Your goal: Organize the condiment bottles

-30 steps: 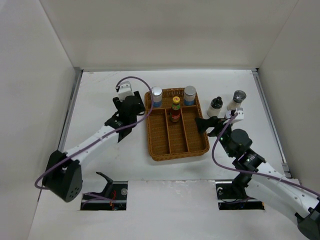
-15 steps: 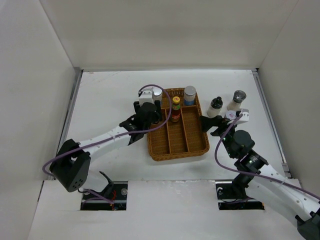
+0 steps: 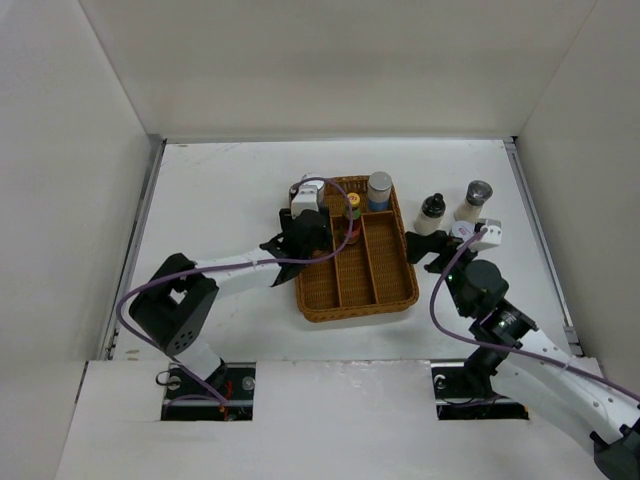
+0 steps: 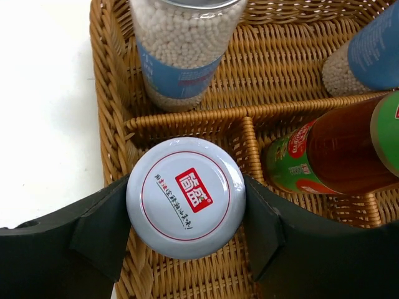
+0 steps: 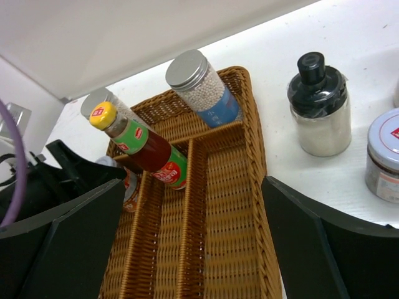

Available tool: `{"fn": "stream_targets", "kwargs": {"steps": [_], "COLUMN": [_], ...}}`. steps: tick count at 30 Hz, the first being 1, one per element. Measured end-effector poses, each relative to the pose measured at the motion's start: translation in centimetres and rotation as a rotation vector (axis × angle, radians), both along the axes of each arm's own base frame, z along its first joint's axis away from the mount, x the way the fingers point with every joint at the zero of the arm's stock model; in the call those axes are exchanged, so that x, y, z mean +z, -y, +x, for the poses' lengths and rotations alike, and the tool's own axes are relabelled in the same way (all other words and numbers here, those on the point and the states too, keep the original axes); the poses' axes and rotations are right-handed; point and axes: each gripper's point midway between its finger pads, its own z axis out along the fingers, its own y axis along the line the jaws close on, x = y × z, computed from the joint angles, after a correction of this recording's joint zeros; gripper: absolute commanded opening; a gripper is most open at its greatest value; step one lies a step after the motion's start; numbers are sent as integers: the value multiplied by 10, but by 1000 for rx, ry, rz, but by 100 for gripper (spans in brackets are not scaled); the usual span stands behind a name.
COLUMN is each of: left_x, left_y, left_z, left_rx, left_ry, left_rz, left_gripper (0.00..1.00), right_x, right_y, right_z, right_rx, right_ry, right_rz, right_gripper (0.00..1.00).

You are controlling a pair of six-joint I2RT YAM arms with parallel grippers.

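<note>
My left gripper (image 4: 185, 205) is shut on a jar with a white, red-marked lid (image 4: 185, 196), over the left lane of the brown wicker tray (image 3: 352, 300). Just beyond it a pale blue-banded jar (image 4: 184, 56) stands at the left of the tray's single back compartment, and another (image 3: 379, 189) stands at its right. The yellow-capped dark sauce bottle (image 3: 352, 212) stands in the middle lane. Right of the tray, on the table, are a black-capped jar (image 3: 431, 213), a grey-capped jar (image 3: 474, 199) and another white-lidded jar (image 5: 386, 156). My right gripper (image 3: 430, 250) hangs open at the tray's right rim, holding nothing.
White walls close in the table on three sides. The tray's right lane (image 5: 230, 205) has nothing in it below the blue-banded jar (image 5: 202, 84). The left arm's purple cable (image 3: 135, 300) loops over the near left of the table.
My left arm has swung right, carrying the white-lidded jar from beside the tray's left rim to over its left lane. The right gripper has drawn back slightly to the right.
</note>
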Motion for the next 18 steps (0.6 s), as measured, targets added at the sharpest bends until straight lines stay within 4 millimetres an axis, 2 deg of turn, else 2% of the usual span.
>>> {"fn": "stream_targets", "kwargs": {"steps": [4,8,11,14,16,18], "left_x": [1,22,49,83,106,120], "left_y": [0,8,8,1,-7,-17], "left_z": [-1,-1,-17,-40,-53,-63], "left_rx": [13,8,-12,-38,-47,-42], "left_ry": [11,74,143,233,303,361], "left_rz": [9,-51,-128,-230,-308,-373], "left_gripper": [73,88,93,94,93,93], "right_x": [-5,-17,-24,-25,-28,-34], "right_y": [7,18,36,60,75,87], "right_z": [2,5,6,10,14,20], "right_rx": [-29,-73,-144,-239,-304,-358], "right_ry": [-16,-59,-100,-126,-149,-183], "right_rz": [-13,-48,-83,-101,-111,-128], "right_gripper": [99,100,100,100,100,100]}}
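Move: The left fingers hold the white-capped jar, its middle about 2 cm below their hand point, at the far end of the tray's left compartment. From that hand, the left pepper bottle stands some 8 cm ahead and 1 cm left, the sauce bottle 8 cm right and 1 cm ahead. The other white-capped jar lies roughly 11 cm right, 8 cm ahead and 13 cm below the right hand; the black-capped bottle is about 13 cm ahead and 5 cm right, the grinder 16 cm ahead and 14 cm right. The left fingers let go of the white-capped jar, spreading wide, and the hand lifts clear about 12 cm, backing off some 6 cm as it rolls left side down and tips up. Meanwhile the empty, wide-open right hand swings right and slightly down towards the other white-capped jar, turning clockwise about 20 degrees. ##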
